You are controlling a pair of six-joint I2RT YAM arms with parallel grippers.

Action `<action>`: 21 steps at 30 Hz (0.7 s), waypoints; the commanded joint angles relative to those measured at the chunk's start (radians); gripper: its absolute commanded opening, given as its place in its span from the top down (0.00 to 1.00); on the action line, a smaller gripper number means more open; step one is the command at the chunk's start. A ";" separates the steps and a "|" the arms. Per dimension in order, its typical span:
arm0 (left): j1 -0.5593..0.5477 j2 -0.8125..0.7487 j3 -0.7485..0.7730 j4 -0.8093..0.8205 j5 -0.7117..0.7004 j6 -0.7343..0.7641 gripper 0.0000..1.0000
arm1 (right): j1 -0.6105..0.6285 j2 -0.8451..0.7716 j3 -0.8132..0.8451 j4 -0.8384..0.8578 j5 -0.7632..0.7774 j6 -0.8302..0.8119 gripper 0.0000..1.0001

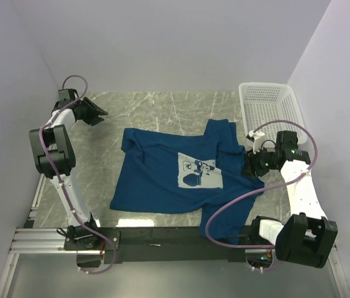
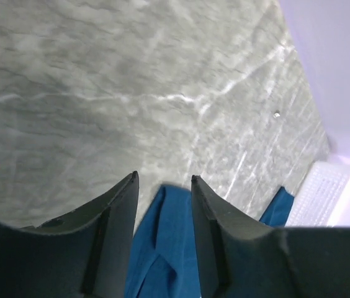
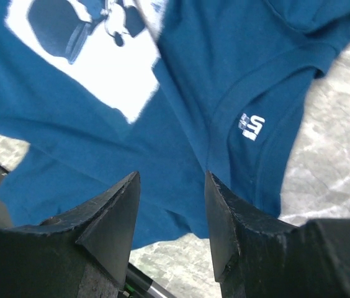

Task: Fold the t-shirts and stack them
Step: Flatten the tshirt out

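Note:
A dark blue t-shirt lies spread and rumpled on the marble table, its white cartoon print facing up. One part of it hangs over the near edge. My left gripper hovers at the far left, apart from the shirt's upper-left corner. In the left wrist view its jaws stand open, and blue cloth shows beyond the gap. My right gripper is over the shirt's right side. It is open and empty above the t-shirt, near the collar label and the print.
A white mesh basket stands at the back right corner, and its edge shows in the left wrist view. Walls close in the table on three sides. A dark rail runs along the near edge between the arm bases.

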 commanded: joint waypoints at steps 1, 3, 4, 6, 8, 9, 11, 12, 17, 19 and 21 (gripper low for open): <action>-0.045 -0.133 -0.053 0.013 0.048 0.085 0.54 | 0.020 0.038 0.086 -0.035 -0.092 -0.045 0.47; -0.070 -0.196 -0.109 0.004 0.044 0.118 0.53 | 0.048 0.081 0.121 -0.051 -0.116 -0.060 0.47; -0.079 -0.205 -0.141 -0.007 0.027 0.154 0.53 | 0.069 0.094 0.131 -0.052 -0.126 -0.054 0.47; -0.105 -0.192 -0.150 -0.031 0.007 0.191 0.52 | 0.129 0.124 0.151 -0.029 -0.140 -0.018 0.47; -0.117 -0.138 -0.125 -0.083 -0.007 0.231 0.52 | 0.190 0.130 0.155 -0.004 -0.127 0.018 0.47; -0.134 -0.121 -0.114 -0.103 -0.019 0.242 0.52 | 0.206 0.128 0.155 0.022 -0.124 0.050 0.47; -0.157 -0.078 -0.074 -0.148 -0.065 0.279 0.52 | 0.235 0.115 0.154 0.045 -0.120 0.076 0.47; -0.179 -0.066 -0.063 -0.160 -0.083 0.291 0.51 | 0.246 0.110 0.148 0.059 -0.122 0.093 0.47; -0.219 -0.007 -0.009 -0.218 -0.198 0.334 0.51 | 0.245 0.089 0.105 0.086 -0.123 0.108 0.46; -0.220 0.008 0.010 -0.232 -0.220 0.349 0.51 | 0.246 0.088 0.085 0.094 -0.120 0.108 0.46; -0.254 0.039 0.027 -0.258 -0.209 0.360 0.51 | 0.246 0.088 0.077 0.097 -0.119 0.108 0.46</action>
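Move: The t-shirt's far left corner lies about 11 cm to the left hand's right, 6 cm back and 7 cm below. The shirt's near left corner is roughly 38 cm back and 10 cm right of that hand. The white print lies some 19 cm left of the right hand, about level and 10 cm below. From the right hand, the far right sleeve is 19 cm ahead, 6 cm left; the basket is about 26 cm ahead, 17 cm right. The left hand heads for the shirt's far left corner, open: right some 9 cm and back about 5, first lifting slightly, then sinking to end 5 cm lower, turning about 20 degrees clockwise with its left side rising. Meanwhile the open right hand crosses left over the shirt towards the print, about 7 cm, easing upward a little and turning counter-clockwise, then stops. ##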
